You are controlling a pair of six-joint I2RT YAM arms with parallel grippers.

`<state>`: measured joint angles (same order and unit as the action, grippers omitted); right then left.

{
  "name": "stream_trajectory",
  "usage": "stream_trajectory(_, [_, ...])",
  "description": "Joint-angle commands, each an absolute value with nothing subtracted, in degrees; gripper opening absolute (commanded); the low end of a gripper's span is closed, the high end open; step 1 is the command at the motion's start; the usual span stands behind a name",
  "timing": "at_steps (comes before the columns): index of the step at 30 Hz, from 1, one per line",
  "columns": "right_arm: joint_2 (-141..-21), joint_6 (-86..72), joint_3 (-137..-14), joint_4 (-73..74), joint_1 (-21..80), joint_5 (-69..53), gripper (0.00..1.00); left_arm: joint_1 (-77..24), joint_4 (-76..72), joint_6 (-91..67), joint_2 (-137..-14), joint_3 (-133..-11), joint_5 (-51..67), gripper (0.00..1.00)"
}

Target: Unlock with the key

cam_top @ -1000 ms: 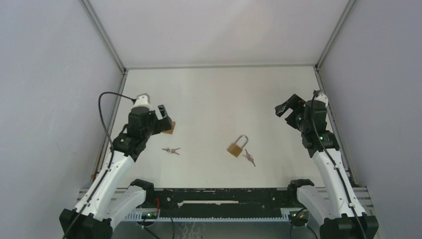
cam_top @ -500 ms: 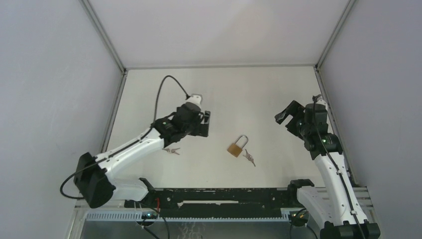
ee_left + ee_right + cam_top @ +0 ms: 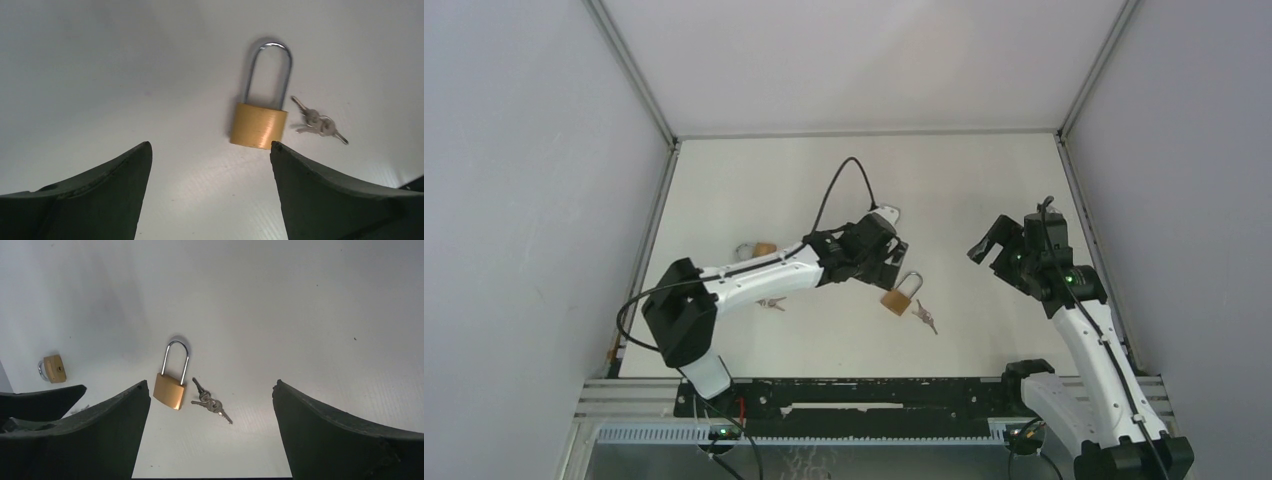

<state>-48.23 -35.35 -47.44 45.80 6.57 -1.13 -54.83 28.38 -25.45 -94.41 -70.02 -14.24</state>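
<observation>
A brass padlock (image 3: 898, 296) with a long steel shackle lies flat mid-table, shackle shut and pointing away. A small bunch of keys (image 3: 925, 316) lies just right of its body. My left gripper (image 3: 894, 266) hovers open just left of the padlock. In the left wrist view the padlock (image 3: 258, 125) and keys (image 3: 318, 121) sit just ahead of the open left gripper (image 3: 210, 146), near its right fingertip. My right gripper (image 3: 987, 240) hangs open to the right, holding nothing. From the right gripper (image 3: 210, 385) the padlock (image 3: 170, 390) and keys (image 3: 211, 402) lie ahead between its fingers.
A second, smaller brass padlock (image 3: 760, 249) lies at the left, also seen as the small padlock (image 3: 53, 368) in the right wrist view. Another key bunch (image 3: 770, 303) lies below it, partly under the left arm. Grey walls close in the table on three sides.
The left arm swung from the left side across to the middle and now hovers beside the long-shackle padlock, uncovering the small padlock. The right gripper shifted slightly left and down.
</observation>
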Motion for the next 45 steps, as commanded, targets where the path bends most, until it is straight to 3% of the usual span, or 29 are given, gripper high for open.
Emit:
stream_trajectory(1, [-48.5, -35.5, -49.5, 46.4, 7.5, -0.7, 0.99, -58.6, 27.1, -21.9, -97.4, -75.9, -9.3, 0.91])
stream_trajectory(7, [-48.6, -34.0, -49.2, 46.4, 7.8, -1.3, 0.99, -61.9, 28.0, -18.4, -102.9, -78.4, -7.4, 0.9])
stream_trajectory(22, [-48.1, -33.0, -49.2, 48.5, 8.1, -1.3, 0.99, -64.5, 28.7, -18.8, -110.2, -79.8, -16.1, 0.88])
stream_trajectory(31, [-48.0, -33.3, -49.2, 48.8, 8.3, -1.1, 0.99, -64.2, 26.1, -19.9, -112.9, -78.5, -13.4, 0.8])
stream_trajectory(35, [-47.5, -33.3, -49.2, 49.0, 8.4, -1.5, 0.99, -63.5, 26.0, -21.0, -113.7, -78.3, -13.5, 0.7])
stream_trajectory(40, [-46.9, -33.3, -49.2, 49.1, 8.5, -1.8, 0.99, -61.6, 24.8, -23.3, -113.6, -76.4, -12.6, 0.48])
stream_trajectory(45, [-47.0, -33.5, -49.2, 49.3, 8.5, -2.3, 0.99, -59.7, 31.1, -30.1, -114.3, -78.0, -19.1, 0.43])
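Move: The padlock's brass body lies about 4 cm behind the left hand, 6 cm to its right and 9 cm below, with its long shackle pointing forward and a little to the right. The near keys lie some 7 cm right of that body and 3 cm closer to the base. The second padlock is about 26 cm left of the hand and 7 cm ahead. From the right hand, the padlock is roughly 19 cm to the left, 2 cm back and 14 cm below. Back and to the right first, then mostly down, the open left hand sinks about 9 cm to the padlock while the wrist turns some 15 degrees clockwise. With the hand low, its fingers close from nearly wide open and pinch the brass body by its two sides, then carry it a good centimetre forward with hardly any lift, the wrist easing partly back. ##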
